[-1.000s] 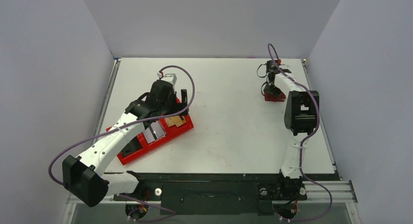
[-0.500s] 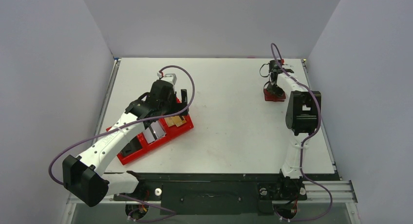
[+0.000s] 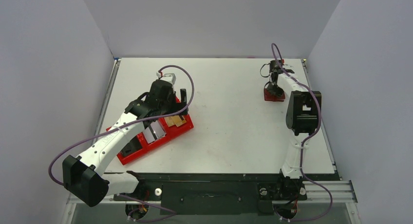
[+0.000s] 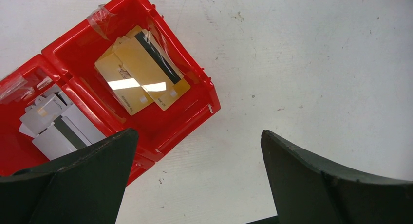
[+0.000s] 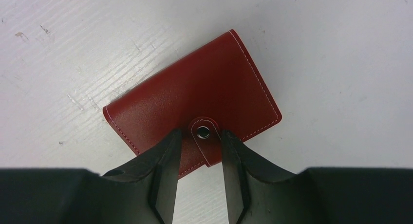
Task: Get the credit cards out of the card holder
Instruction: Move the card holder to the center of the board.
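Observation:
The card holder [image 5: 195, 107] lies closed on the table at the far right, a dark red wallet with its snap strap [image 5: 204, 141] fastened; it shows small in the top view [image 3: 269, 96]. My right gripper [image 5: 200, 132] hangs over it, jaws partly open and straddling the strap, with a thin gap on each side. Tan-gold credit cards [image 4: 143, 70] and silver-grey credit cards [image 4: 58, 126] lie in a red tray. My left gripper [image 4: 199, 136] stands wide open and holds nothing, above bare table beside the tray's corner.
The bright red compartment tray [image 4: 195, 95] sits at the left of the table [image 3: 134, 156], partly under the left arm. White tabletop [image 3: 229, 117] stretches between the tray and the card holder. Grey walls close in the back and both sides.
My right wrist has shifted slightly toward the far side over the card holder. The left arm has not moved.

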Tool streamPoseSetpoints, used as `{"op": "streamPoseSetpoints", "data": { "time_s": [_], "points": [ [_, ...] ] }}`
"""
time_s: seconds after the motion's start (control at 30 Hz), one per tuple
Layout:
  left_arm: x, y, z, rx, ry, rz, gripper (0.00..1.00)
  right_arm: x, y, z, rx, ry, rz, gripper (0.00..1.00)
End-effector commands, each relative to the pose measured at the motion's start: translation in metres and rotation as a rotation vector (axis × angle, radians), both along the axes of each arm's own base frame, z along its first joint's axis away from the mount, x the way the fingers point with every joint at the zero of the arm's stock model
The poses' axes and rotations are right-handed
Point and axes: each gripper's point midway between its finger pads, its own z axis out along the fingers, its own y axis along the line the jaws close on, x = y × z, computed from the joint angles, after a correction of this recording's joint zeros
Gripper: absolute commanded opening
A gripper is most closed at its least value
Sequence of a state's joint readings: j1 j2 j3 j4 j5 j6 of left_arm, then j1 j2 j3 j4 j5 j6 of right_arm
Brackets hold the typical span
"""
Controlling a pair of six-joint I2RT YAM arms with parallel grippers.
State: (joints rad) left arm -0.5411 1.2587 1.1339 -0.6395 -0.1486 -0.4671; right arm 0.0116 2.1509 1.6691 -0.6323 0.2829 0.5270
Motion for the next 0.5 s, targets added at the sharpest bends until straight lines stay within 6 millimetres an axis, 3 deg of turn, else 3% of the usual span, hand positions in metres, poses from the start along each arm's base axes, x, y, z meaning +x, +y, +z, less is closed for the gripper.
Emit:
{"op": "streamPoseSetpoints", "data": {
  "time_s": [0.0,0.17,0.33,0.47],
  "points": [
    [0.004,-0.003,0.004,-0.023,-0.015,0.001,0.98,0.002,0.003,0.005,0.037,-0.037,0.002,0.28],
    [0.003,-0.002,0.002,-0.021,-0.011,0.001,0.98,-0.007,-0.005,-0.003,0.069,-0.035,-0.027,0.18],
    [0.003,-0.004,0.001,-0.03,-0.005,0.001,0.98,-0.014,-0.003,-0.01,0.082,-0.024,-0.029,0.0],
    [0.003,-0.005,0.0,-0.038,0.0,0.002,0.98,-0.017,0.003,-0.01,0.099,-0.028,-0.015,0.0]
  ]
}}
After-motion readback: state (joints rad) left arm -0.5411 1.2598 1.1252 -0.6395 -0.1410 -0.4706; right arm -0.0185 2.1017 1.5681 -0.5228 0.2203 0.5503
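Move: The dark red card holder lies flat under the half-closed right fingers, its middle about 2 cm ahead of the hand, 1 cm or less to the right and roughly 1 cm lower. Its snap strap, on the edge nearer the robot, is right at the fingertips, 1 cm or less below. No other thing is near. From the idle left hand the card holder is some 20 cm ahead, about 46 cm to the right and 17 cm lower. The right fingers, already about a third open over the snap strap, close almost completely and pinch the strap between their tips. Meanwhile the right hand stays nearly in place at the near edge of the card holder, shifting less than 1 cm, while its wrist tilts about 5 degrees so that the fingers swing slightly forward and left, pointing more steeply down. ##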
